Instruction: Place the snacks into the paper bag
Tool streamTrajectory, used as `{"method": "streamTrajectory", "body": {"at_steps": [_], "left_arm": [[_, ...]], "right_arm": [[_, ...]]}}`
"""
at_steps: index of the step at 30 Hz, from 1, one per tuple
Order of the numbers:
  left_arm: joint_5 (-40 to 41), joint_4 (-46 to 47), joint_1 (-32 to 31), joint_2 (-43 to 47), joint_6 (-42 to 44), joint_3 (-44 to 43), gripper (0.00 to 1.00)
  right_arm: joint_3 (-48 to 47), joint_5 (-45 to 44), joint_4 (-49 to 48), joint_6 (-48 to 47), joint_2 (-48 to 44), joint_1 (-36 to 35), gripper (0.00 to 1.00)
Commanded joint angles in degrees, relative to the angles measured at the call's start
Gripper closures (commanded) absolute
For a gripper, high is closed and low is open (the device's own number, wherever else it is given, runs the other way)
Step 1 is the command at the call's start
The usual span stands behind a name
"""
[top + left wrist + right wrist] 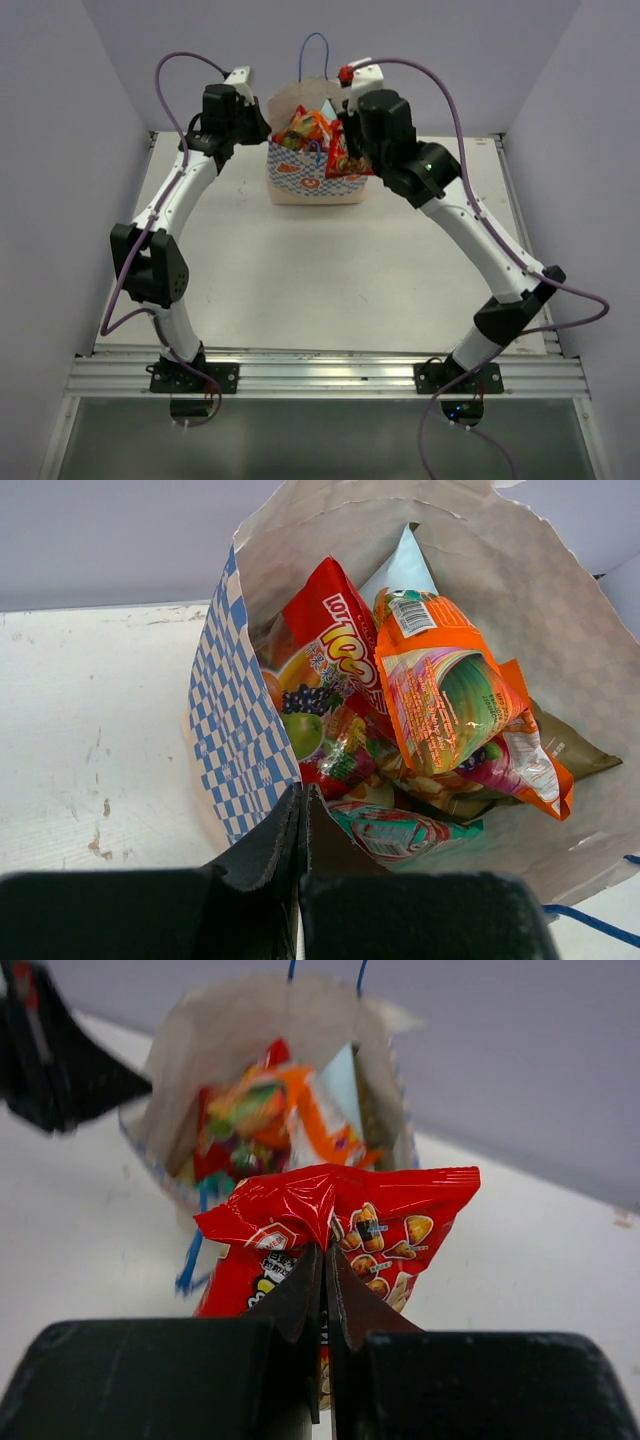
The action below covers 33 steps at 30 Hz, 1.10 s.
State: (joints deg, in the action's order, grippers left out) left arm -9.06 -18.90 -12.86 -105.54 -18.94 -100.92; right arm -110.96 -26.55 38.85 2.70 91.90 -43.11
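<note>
The paper bag point(300, 187) stands open at the back of the table, with several snacks inside. In the left wrist view I see a red packet point(335, 640), an orange one point(440, 695), a teal one point(400, 832) and a brown one point(568, 752) in the paper bag point(240, 730). My left gripper point(303, 798) is shut on the bag's checked side wall at its rim. My right gripper point(325, 1255) is shut on the crimped top of a red snack packet point(400, 1210), held just in front of the bag point(190, 1040) on its right side point(346, 160).
A blue cord handle point(314, 45) sticks up at the bag's back, and another point(192, 1255) hangs by the held packet. The white table point(330, 280) has raised walls left, right and behind. Both arms crowd the bag's mouth.
</note>
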Motion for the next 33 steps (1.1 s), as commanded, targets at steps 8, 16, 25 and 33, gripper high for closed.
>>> {"method": "streamTrajectory", "body": {"at_steps": [8, 16, 25, 33], "left_arm": [[-2.10, 2.72, 0.65, 1.38, -1.10, -0.41, 1.00], [-2.28, 2.72, 0.65, 1.03, -0.66, -0.59, 1.00], [-2.80, 2.90, 0.65, -0.55, -0.92, -1.99, 1.00], [-3.07, 2.81, 0.65, -2.57, -1.19, -3.93, 1.00]], "right_arm": [[-31.85, 9.75, -16.25, -6.66, 31.04, 9.44, 1.00], [-35.47, 10.56, -18.46, -4.02, 35.73, 10.86, 0.06], [-26.33, 2.03, -21.89, -11.66, 28.78, 12.44, 0.04], [-21.41, 1.23, -21.71, -11.93, 28.95, 14.98, 0.05]]}}
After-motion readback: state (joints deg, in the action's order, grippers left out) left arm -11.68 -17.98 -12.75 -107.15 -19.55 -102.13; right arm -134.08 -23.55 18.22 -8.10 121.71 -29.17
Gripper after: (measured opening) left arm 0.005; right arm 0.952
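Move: The right hand holds the red snack pouch; the paper bag's mouth lies about 18 cm ahead of it, 4 cm left and 12 cm below. Inside, the orange snack is roughly 17 cm ahead, 5 cm left and 17 cm down from that hand, and the Lot 100 bag sits some 4 cm farther left. From the left hand, shut on the left rim, the mouth's middle is about 4 cm ahead and 11 cm right, about level. Right hand swings about 20 cm forward, dips over the bag, opens to release the pouch, then rises rightward. ##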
